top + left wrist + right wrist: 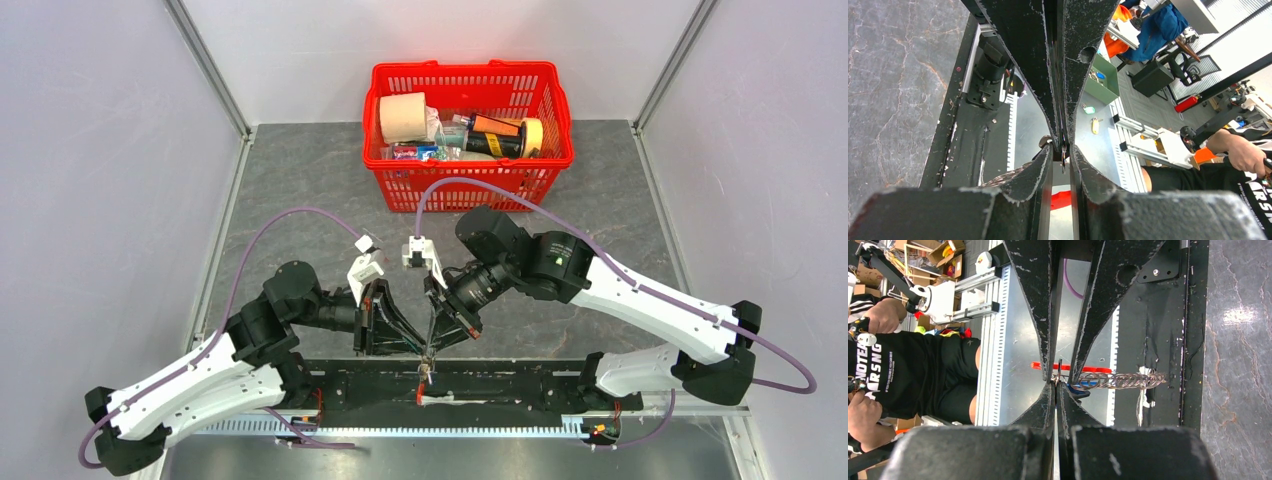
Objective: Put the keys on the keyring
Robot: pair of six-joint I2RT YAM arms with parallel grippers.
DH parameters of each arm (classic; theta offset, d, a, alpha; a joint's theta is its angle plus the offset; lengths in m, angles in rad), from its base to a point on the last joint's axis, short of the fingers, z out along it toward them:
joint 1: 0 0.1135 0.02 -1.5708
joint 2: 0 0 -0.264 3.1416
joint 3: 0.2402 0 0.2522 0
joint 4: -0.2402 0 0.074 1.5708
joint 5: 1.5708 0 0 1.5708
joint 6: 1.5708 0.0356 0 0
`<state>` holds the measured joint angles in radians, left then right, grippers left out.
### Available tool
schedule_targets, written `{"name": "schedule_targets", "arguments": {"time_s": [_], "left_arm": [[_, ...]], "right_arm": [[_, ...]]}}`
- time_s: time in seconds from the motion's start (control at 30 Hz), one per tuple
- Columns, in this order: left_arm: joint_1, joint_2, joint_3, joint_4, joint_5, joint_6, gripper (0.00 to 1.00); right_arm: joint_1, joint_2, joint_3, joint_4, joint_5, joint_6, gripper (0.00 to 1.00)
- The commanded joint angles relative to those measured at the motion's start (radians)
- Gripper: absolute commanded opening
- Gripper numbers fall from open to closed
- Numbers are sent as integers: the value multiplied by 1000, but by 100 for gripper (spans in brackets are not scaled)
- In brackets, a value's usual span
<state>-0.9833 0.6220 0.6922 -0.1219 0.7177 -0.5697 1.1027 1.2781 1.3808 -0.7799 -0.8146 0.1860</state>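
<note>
My two grippers meet tip to tip over the black rail at the table's near edge. My right gripper (430, 345) (1056, 383) is shut, pinching the end of the keyring where the silvery coiled cord (1125, 380) meets the red strap (1088, 369). A small blue piece (1079, 389) lies beside its tip. My left gripper (418, 348) (1062, 149) has its jaws a narrow gap apart, closed on a thin dark metal key (1063, 156) that hangs between them. The keyring bundle (425, 378) hangs just below both tips. The red strap also shows in the left wrist view (1060, 199).
A red basket (470, 182) with a paper roll, tape and bottles stands at the back centre. The black rail (520, 385) and a metal strip run along the near edge. A person in black sits beyond that edge (908, 375).
</note>
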Motion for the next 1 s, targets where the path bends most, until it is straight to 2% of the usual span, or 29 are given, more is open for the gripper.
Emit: {"name": "schedule_targets", "arguments": {"time_s": [0.0, 0.17, 0.27, 0.6, 0.67, 0.8, 0.97], "left_arm": [[2, 8, 2, 47, 12, -25, 23], [2, 6, -5, 68, 22, -31, 13], [2, 10, -10, 80, 28, -28, 2], [2, 7, -49, 157, -10, -44, 2], [2, -6, -56, 157, -32, -43, 2], [2, -45, -68, 155, -74, -34, 2], [2, -97, -69, 158, -117, -15, 2]], "right_arm": [[16, 7, 10, 22, -35, -17, 0], [22, 12, 13, 23, -31, -20, 0], [26, 14, 11, 22, -21, -24, 0], [36, 4, 6, 25, 7, -30, 0], [36, -2, 9, 24, 13, -29, 8], [36, -29, 11, 40, 41, -19, 34], [35, -66, 19, 53, 85, 0, 47]]}}
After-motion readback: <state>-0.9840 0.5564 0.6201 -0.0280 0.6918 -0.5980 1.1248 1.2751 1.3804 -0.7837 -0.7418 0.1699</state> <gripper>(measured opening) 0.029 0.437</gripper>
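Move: The keyring's top ring is still pinched in the right fingertips, right at that hand's point, and stands between the left hand's slightly open tips, only about 1 cm to that hand's right and level with it. The spiral key coil hangs from it, its middle some 5 cm straight below the right hand. The red strap hangs about 4 cm below and 2 cm back of the right hand. The left fingers shut from about a quarter open onto the ring, pinching it beside the right fingertips, while both hands ease together roughly 0.5 cm back and 1 cm down. Only then does the right hand let go, its fingers opening to nearly half while it slips about 1 cm forward, and the left hand keeps its grip and lifts just under 1 cm, back to about its starting height. ##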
